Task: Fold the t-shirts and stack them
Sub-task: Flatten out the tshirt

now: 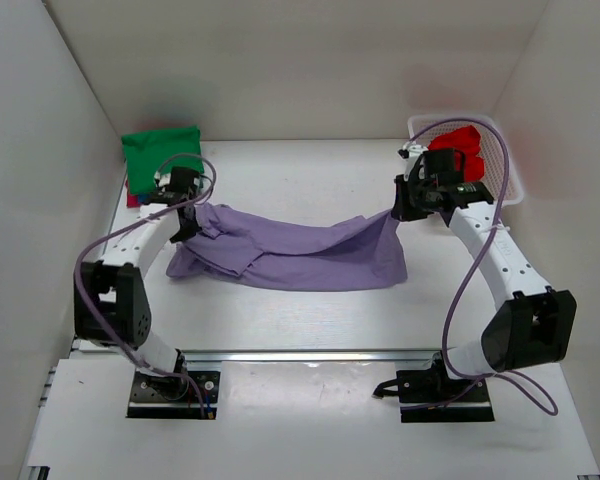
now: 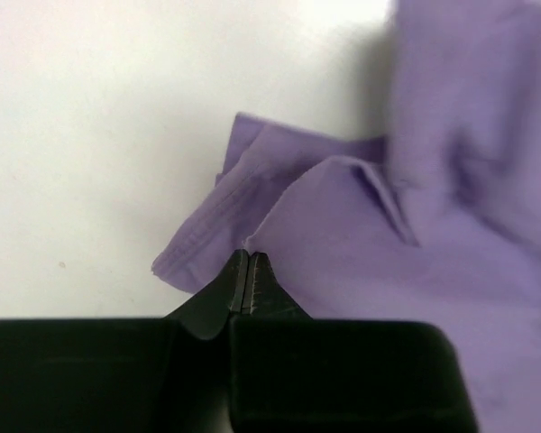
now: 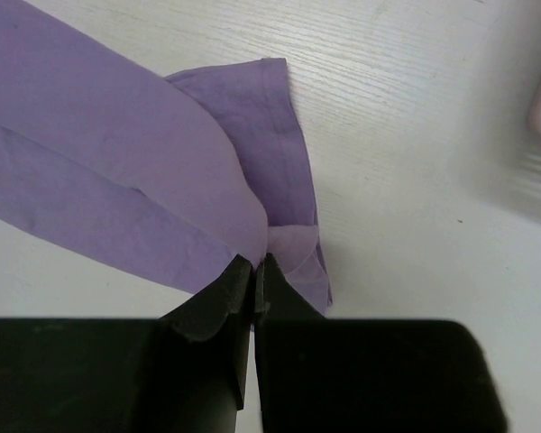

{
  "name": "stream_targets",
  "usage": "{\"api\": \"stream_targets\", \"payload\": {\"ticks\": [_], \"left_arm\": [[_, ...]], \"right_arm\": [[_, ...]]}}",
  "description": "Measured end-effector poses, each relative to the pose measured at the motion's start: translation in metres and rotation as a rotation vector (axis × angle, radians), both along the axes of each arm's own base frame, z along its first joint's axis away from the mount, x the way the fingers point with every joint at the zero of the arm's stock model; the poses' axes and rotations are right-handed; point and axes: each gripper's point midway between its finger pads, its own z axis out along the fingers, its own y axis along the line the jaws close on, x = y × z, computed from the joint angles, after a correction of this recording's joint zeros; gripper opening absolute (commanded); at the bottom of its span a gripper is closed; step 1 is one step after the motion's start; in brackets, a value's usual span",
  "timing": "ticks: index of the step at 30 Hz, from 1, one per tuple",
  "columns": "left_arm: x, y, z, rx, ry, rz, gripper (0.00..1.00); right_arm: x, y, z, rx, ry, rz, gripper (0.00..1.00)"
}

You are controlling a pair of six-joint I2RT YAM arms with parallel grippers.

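Note:
A lavender-purple t-shirt is stretched across the table's middle between both arms. My left gripper is shut on its left edge; the left wrist view shows the jaws pinched on a hem fold of the purple cloth. My right gripper is shut on the shirt's right corner, lifted a little; its jaws clamp a bunch of the purple cloth. A folded green t-shirt lies at the back left on a red one. Another red t-shirt sits in the basket.
A white lattice basket stands at the back right behind my right arm. White walls close in the left, back and right sides. Cables loop off both arms.

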Motion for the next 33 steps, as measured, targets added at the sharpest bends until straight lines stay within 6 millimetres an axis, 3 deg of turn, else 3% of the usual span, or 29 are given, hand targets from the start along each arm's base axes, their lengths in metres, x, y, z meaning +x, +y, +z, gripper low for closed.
{"api": "stream_targets", "payload": {"ticks": [3,6,8,10,13,17,19,21,24,26,29,33], "left_arm": [[0.018,-0.007,0.06,-0.041,-0.147,-0.013,0.0],[0.03,-0.012,0.156,-0.077,-0.371,-0.026,0.0],[0.027,-0.012,0.226,-0.1,-0.543,-0.026,0.0],[0.01,-0.008,0.285,-0.117,-0.695,-0.018,0.0],[-0.031,-0.001,0.358,-0.126,-0.879,-0.003,0.0],[-0.074,-0.009,0.426,-0.171,-1.059,-0.031,0.0],[-0.085,-0.007,0.442,-0.181,-1.104,-0.028,0.0],[-0.087,-0.006,0.449,-0.18,-1.116,-0.021,0.0],[-0.064,-0.01,0.448,-0.177,-1.089,-0.03,0.0],[-0.034,-0.013,0.44,-0.171,-1.042,-0.039,0.0],[0.037,-0.016,0.417,-0.17,-0.953,-0.044,0.0],[0.136,-0.017,0.363,-0.184,-0.838,-0.048,0.0]], "right_arm": [[-0.005,-0.003,0.019,-0.005,-0.033,-0.01,0.0],[-0.006,-0.003,0.061,0.01,-0.124,-0.009,0.0],[-0.007,0.0,0.097,0.028,-0.207,-0.008,0.0],[-0.012,0.005,0.136,0.056,-0.299,-0.001,0.01],[-0.027,0.011,0.199,0.119,-0.44,0.02,0.0],[-0.052,0.012,0.267,0.192,-0.588,0.05,0.0],[-0.06,0.008,0.287,0.212,-0.634,0.057,0.0],[-0.059,0.003,0.293,0.218,-0.643,0.054,0.0],[-0.047,0.001,0.284,0.211,-0.608,0.046,0.0],[-0.027,0.003,0.27,0.202,-0.567,0.048,0.0],[0.018,0.009,0.241,0.188,-0.489,0.053,0.0],[0.111,0.006,0.19,0.138,-0.393,0.029,0.0]]}}
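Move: The purple t-shirt is already pinched at both ends: its middle lies about 22 cm to the left hand's right, 1 cm back and some 3 cm below. From the right hand the shirt's middle is about 21 cm left, level fore and aft, and 14 cm below. The green folded stack is some 19 cm ahead and 5 cm left of the left hand, 2 cm lower; the white basket stands about 18 cm ahead of the right hand, 17 cm right and 10 cm lower. Both grippers keep their shut pinch on the purple t-shirt and whip it up off the table, the left climbing about 44 cm and the right about 29 cm, both drawing back towards the bases near the top while the wrists tip the fingers up and forward, the left by roughly 65 degrees. Then both swing quickly forward towards the back wall, the left some 20 cm and the right about 15 cm, sinking several centimetres with the wrists tipping partly down again, the shirt still held out between them. ##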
